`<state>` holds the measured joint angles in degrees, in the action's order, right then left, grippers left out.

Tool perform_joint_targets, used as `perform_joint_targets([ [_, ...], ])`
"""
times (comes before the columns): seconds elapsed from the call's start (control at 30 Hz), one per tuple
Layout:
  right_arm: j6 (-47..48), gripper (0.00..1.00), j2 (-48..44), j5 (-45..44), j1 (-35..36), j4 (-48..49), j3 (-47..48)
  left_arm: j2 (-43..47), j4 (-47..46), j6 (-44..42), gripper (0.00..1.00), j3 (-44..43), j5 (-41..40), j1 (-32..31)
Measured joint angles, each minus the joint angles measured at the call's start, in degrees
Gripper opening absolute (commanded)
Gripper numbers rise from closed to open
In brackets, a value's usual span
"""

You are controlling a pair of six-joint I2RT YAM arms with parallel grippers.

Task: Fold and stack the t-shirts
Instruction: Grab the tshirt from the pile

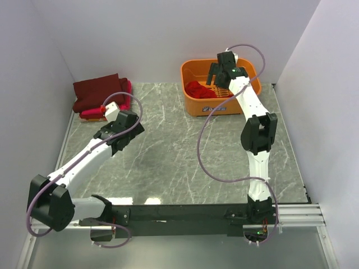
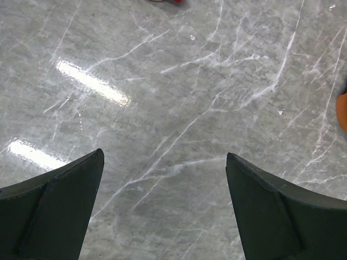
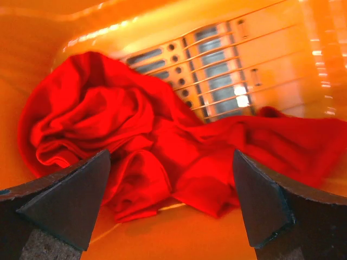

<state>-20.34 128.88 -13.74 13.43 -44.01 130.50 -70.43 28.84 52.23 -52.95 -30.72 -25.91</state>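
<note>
A crumpled bright red t-shirt (image 1: 197, 88) (image 3: 146, 141) lies in the orange basket (image 1: 196, 106) at the back right. My right gripper (image 1: 219, 78) (image 3: 171, 157) hangs open just above it inside the basket, nothing between its fingers. At the back left a folded dark maroon t-shirt (image 1: 98, 89) rests on top of a folded hot pink t-shirt (image 1: 92, 114). My left gripper (image 1: 119, 139) (image 2: 164, 157) stands open over bare marble, in front of that stack, holding nothing.
The basket's slotted floor (image 3: 211, 70) shows beyond the red cloth. White walls close in the marble table (image 1: 168, 162) on three sides. A black rail (image 1: 185, 216) with the arm bases runs along the near edge.
</note>
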Motion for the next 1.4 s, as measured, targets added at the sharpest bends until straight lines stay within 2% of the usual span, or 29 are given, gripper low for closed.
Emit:
perform_joint_targets([
  [0.5, 2.3, 1.0, 9.7, 9.0, 0.8, 2.9, 1.7, -3.6, 0.1, -0.1, 0.99, -1.5, 3.1, 1.8],
  [1.03, -1.0, 1.0, 10.6, 20.9, 1.4, 1.7, 0.2, -6.0, 0.1, -0.5, 0.99, -1.7, 5.2, 3.1],
  [1.4, -0.9, 0.97, 11.3, 21.1, 3.5, -0.9, 0.2, -6.3, 0.1, -0.5, 0.99, -1.8, 5.6, 3.4],
])
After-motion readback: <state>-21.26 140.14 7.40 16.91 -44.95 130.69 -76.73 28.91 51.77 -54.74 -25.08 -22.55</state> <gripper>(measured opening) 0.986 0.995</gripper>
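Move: The red t-shirt lies crumpled in the orange bin, its middle some 8 cm to the right hand's left, 2 cm back and 15 cm below. The bin's middle is almost straight beneath that hand, 13 cm down, and its left wall is about 15 cm to the left, level fore and aft. From the left hand, the t-shirt is roughly 20 cm ahead and 30 cm right, 10 cm lower. Open right hand sinks about 11 cm and shifts 10 cm left onto the bunched t-shirt, tipping further down, turning counter-clockwise. ##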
